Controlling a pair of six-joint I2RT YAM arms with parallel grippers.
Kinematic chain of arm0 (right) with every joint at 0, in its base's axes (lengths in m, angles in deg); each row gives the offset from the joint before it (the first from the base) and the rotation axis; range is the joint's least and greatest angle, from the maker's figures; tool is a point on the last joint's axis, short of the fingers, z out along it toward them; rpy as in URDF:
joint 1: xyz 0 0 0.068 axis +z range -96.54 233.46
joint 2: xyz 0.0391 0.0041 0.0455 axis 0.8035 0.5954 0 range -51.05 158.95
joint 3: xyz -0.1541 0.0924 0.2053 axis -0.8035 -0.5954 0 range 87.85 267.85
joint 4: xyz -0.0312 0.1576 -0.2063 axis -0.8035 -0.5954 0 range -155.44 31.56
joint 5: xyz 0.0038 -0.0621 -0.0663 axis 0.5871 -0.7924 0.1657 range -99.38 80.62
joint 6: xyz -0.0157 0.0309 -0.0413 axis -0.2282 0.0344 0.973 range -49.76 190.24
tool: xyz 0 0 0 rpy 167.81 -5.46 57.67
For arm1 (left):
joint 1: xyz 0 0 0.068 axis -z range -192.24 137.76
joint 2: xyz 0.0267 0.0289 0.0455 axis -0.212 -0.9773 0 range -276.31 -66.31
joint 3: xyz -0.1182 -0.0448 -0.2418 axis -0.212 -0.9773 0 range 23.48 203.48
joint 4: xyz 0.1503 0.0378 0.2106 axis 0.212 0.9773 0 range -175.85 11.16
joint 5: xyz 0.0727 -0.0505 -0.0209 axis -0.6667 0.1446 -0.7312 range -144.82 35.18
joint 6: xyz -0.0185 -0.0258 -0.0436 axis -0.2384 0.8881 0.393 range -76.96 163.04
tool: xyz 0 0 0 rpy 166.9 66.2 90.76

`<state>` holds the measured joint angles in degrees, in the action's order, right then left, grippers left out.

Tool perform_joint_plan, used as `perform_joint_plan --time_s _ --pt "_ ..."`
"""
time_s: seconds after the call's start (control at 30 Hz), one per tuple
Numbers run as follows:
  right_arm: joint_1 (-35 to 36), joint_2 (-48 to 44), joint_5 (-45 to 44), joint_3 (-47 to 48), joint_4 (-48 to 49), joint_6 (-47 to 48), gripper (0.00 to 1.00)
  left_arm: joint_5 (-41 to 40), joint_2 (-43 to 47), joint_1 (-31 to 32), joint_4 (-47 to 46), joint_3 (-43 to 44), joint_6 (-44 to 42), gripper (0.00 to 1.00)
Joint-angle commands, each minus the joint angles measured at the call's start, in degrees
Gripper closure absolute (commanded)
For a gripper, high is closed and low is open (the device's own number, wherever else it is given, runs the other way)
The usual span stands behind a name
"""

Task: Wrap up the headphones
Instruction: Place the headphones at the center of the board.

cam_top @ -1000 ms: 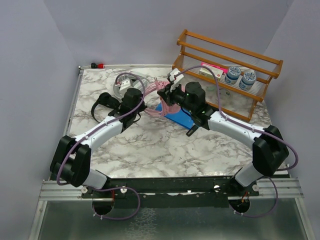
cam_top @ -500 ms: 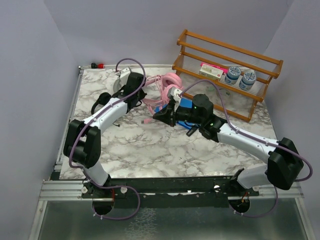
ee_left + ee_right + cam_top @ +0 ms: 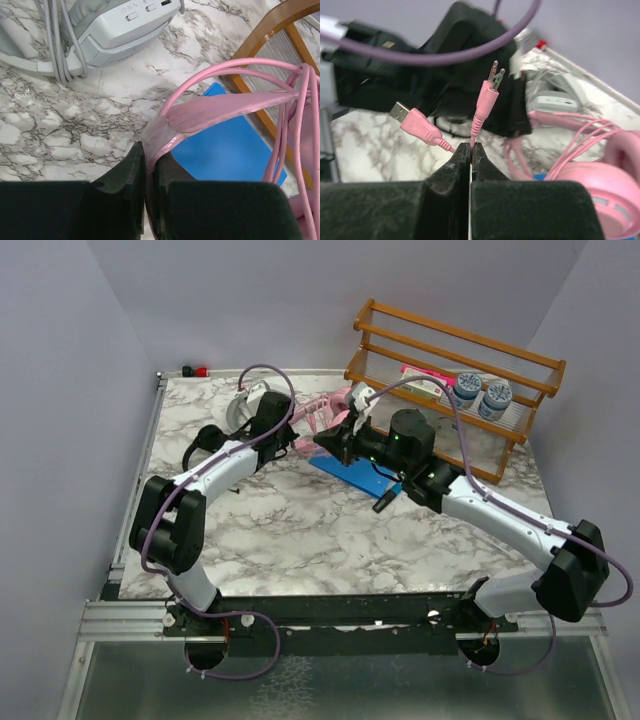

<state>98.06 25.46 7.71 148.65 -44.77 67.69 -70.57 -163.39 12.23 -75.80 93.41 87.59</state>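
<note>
The pink headphones [image 3: 335,405] are held up above the blue pad at the back of the table. My left gripper [image 3: 148,160] is shut on their pink headband [image 3: 220,112]. My right gripper [image 3: 470,150] is shut on the pink cable just below its audio plugs [image 3: 489,87]; a pink USB plug [image 3: 417,125] hangs beside them. Loops of pink cable [image 3: 295,120] drape over the headband. The grey-white headphones [image 3: 107,27] with grey cable lie behind, also in the top view [image 3: 245,405]. The black headphones [image 3: 205,445] lie at the left.
A blue pad [image 3: 355,475] lies under the grippers. A wooden rack [image 3: 450,385] with two round jars [image 3: 480,392] and a pink-white box stands at the back right. A black marker [image 3: 387,500] lies by the pad. A red item [image 3: 197,371] sits at the back left corner.
My right gripper has risen and moved back with the cable end. The pink headphones have moved towards the rack, and my left arm has shifted slightly back with the headband.
</note>
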Motion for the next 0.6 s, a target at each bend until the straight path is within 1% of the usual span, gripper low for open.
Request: perform_joint_plan --time_s 0.0,0.13,0.23,0.37,0.43,0.57 --pt "-0.15 5.96 -11.07 8.49 -1.32 0.23 0.99 -0.27 4.07 1.03 -7.72 -4.93 0.62 1.0" --pt "-3.06 14.62 -10.64 17.71 -6.15 -2.86 0.99 -1.94 6.76 3.93 -8.22 -9.74 2.16 1.0" --pt "-3.87 19.8 -9.61 22.45 -8.57 -2.25 0.99 -4.26 9.07 5.48 -8.86 -12.66 2.63 1.0" --pt "-4.31 26.8 -12.13 29.54 -16.6 -1.7 0.99 -5.6 12.44 6.34 -9.04 -16.17 2.67 1.0" --pt "-4.72 29.51 -12.22 30.64 -18.75 -1.73 0.99 -5.5 14.22 6.66 -9.64 -18.05 2.65 1.0" --pt "-5.22 32.41 -13.15 29.51 -17.71 -2.65 0.99 -4.0 17.19 7.39 -12.39 -21.85 0.23 1.0"
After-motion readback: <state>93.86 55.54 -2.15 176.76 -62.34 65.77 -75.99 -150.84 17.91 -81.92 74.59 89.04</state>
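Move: The pink headphones hang in the left gripper by the headband, their middle about 4 cm ahead, 7 cm right and 1 cm below it. From the right gripper, which pinches the cord's plug end, that middle is some 18 cm ahead, 1 cm left and 17 cm down. Of the headphones, the blue folder lies about 7 cm to the right, 2 cm farther out and 13 cm lower; the grey headphones lie 14 cm farther out, 14 cm left and 10 cm lower. Swing the right gripper forward about 13 cm, keeping its pinch on the pink plugs, and over the headband towards its far side; after a nearly level start, sink about 9 cm, dipping the fingers some 20 degrees and turning slightly clockwise. Meanwhile draw the still-gripped headphones back about 7 cm and a little down with the left. ##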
